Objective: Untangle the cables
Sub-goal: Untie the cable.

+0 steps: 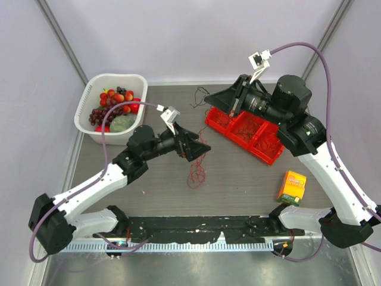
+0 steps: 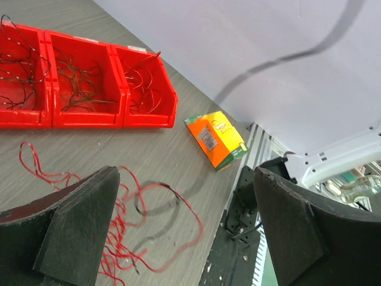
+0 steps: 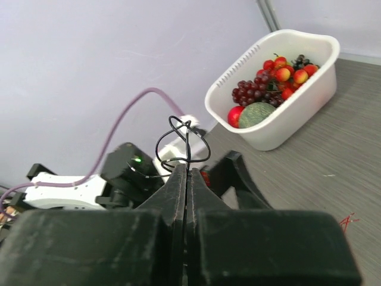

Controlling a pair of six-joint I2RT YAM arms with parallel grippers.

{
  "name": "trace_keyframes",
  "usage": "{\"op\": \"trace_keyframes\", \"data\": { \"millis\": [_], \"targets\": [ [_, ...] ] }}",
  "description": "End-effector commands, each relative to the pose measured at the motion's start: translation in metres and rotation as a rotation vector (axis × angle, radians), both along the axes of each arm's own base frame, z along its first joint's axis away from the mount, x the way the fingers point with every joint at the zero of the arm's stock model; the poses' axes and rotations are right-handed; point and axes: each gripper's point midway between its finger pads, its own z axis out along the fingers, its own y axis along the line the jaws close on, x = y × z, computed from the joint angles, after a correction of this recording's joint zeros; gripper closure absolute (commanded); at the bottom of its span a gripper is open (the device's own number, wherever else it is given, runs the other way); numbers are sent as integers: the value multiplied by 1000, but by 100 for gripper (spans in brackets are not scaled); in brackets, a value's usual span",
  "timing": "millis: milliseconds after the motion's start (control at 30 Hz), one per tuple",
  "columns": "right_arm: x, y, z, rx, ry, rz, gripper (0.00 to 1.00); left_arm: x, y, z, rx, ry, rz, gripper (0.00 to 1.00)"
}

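Observation:
A loose tangle of thin red cables lies on the grey table just in front of my left gripper. In the left wrist view the red strands lie on the table under the wide-open jaws of the left gripper, and it holds nothing. My right gripper is raised over the far left end of the red bins. It is shut on a thin black wire that loops up from its tips. That wire shows as dark strands in the top view.
Three joined red bins at the back right hold several sorted wires and also show in the left wrist view. A white basket of fruit stands at the back left. An orange box lies at the front right.

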Motion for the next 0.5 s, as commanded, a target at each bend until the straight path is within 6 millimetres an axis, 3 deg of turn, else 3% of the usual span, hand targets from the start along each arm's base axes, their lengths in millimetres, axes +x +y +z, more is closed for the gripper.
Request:
{"op": "trace_keyframes", "data": {
  "millis": [0, 100, 200, 233, 367, 467],
  "targets": [
    [-17, 5, 34, 108, -54, 76, 99, 30, -15, 27, -58, -102, 76, 5],
    [-19, 2, 50, 135, -83, 72, 99, 43, -21, -7, -4, -20, 105, 26],
    [-21, 1, 69, 155, -119, 74, 99, 48, -11, -70, 83, 90, 173, 40],
    [-26, -2, 86, 177, -154, 78, 99, 51, -5, -90, 105, 107, 209, 44],
    [-27, -3, 129, 228, -240, 79, 99, 57, 34, -176, 285, 235, 374, 50],
    [-35, -11, 165, 275, -318, 66, 99, 56, 61, -214, 342, 336, 445, 51]
  ]
}}
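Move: The red cable tangle lies roughly 28 cm below the left hand, almost straight under the fingertips. The red divided tray is about 21 cm ahead of that hand and 23 cm to its right, the yellow box some 5 cm back and 42 cm to its right, both down on the table. From the right hand, which already grips the black cable with a loop sticking out past its fingertips, the tangle is about 46 cm below and 2 cm back, level sideways to within a centimetre. Down onto the red tangle comes the left hand, sinking about 18 cm with increasing speed; it first edges some 4 cm forward and slightly right, then swings back left, tipping its fingers down some 20 degrees and closing them to about half open. The right hand keeps its pinch on the black cable and raises it roughly 9 cm. ##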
